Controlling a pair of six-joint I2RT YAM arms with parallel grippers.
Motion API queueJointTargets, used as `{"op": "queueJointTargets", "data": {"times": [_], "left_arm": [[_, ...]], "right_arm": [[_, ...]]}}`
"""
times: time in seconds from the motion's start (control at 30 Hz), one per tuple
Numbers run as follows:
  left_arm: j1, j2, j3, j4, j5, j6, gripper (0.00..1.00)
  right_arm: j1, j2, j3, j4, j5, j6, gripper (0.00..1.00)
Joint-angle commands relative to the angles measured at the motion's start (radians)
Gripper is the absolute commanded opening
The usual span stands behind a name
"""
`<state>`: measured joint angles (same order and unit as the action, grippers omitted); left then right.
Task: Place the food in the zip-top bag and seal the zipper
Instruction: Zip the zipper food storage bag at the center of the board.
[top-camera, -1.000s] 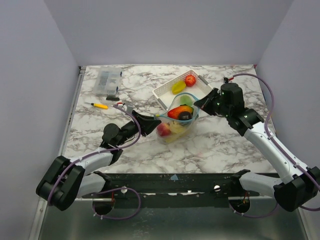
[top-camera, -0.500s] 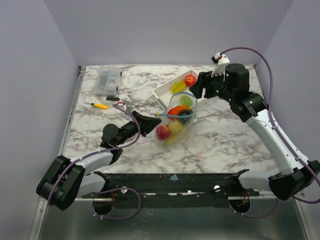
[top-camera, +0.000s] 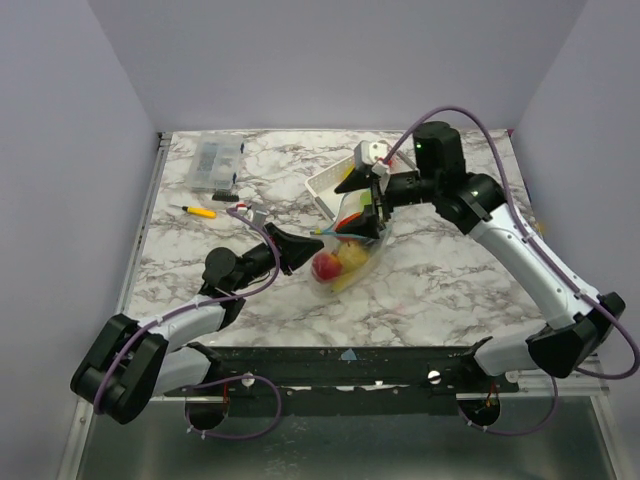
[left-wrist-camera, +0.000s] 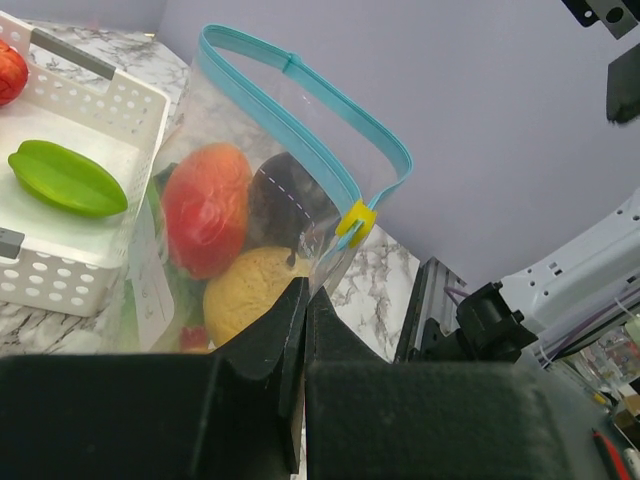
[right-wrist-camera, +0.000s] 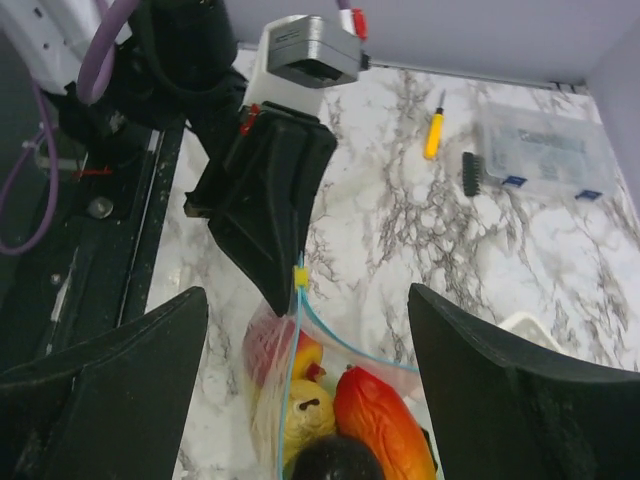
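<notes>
The zip-top bag (top-camera: 345, 255) stands on the marble top, its mouth open, with red, yellow, orange and dark food inside (right-wrist-camera: 385, 420). Its blue-green zipper (left-wrist-camera: 300, 110) curves round the mouth, a yellow slider (left-wrist-camera: 357, 222) at the near end. My left gripper (left-wrist-camera: 305, 300) is shut on the bag's edge just below that slider; from above it sits at the bag's left side (top-camera: 308, 243). My right gripper (right-wrist-camera: 310, 400) hangs open over the bag's mouth (top-camera: 366, 205), nothing between its fingers.
A white perforated basket (left-wrist-camera: 110, 100) stands right behind the bag with a green long oval piece (left-wrist-camera: 65, 180) and a red piece (left-wrist-camera: 8, 70) in it. At the back left lie a yellow-handled screwdriver (top-camera: 200, 211) and a small clear box (top-camera: 216, 163).
My right gripper has opened, lifted off the bag's right side, swung past the basket and now hangs over the mouth. The left jaws closed on the bag's edge.
</notes>
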<state>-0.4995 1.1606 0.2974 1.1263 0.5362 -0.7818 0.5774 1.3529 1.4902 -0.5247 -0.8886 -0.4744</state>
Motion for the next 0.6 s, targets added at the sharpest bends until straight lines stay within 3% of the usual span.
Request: {"op": "queueJointTargets", "data": {"times": [0.0,0.17,0.33,0.57], "left_arm": [[0.003,-0.038,0.016,0.02,0.021,0.022,0.0],[0.003,-0.037,0.019,0.022,0.024,0.02,0.0],[0.003,-0.042,0.014,0.027,0.025,0.019,0.0],[0.003,-0.048,0.009,0.031,0.025,0.022,0.0]], "right_arm": [[0.097,0.107,0.111,-0.251,-0.011,-0.257,0.82],[0.155,0.145,0.095,-0.203,0.128,-0.281,0.65],[0.164,0.181,0.112,-0.219,0.161,-0.293,0.51],[0.174,0.223,0.126,-0.221,0.2,-0.285,0.47]]}}
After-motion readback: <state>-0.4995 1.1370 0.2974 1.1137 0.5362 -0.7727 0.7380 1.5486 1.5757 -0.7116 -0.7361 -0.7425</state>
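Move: The bag's yellow zipper slider lies about 7 cm left of the right hand, 1 cm back and 8 cm below. From the left hand, already pinching the bag's corner, the slider is roughly 1 cm ahead, 1 cm right and 2 cm up. Inside the bag, the red apple is level with the right hand, 5 cm left and 18 cm below; the white basket sits 20 cm ahead, 4 cm right and some 26 cm lower. The right hand sinks about 8 cm and goes 4 cm left towards the yellow slider, fingers partly closing. ##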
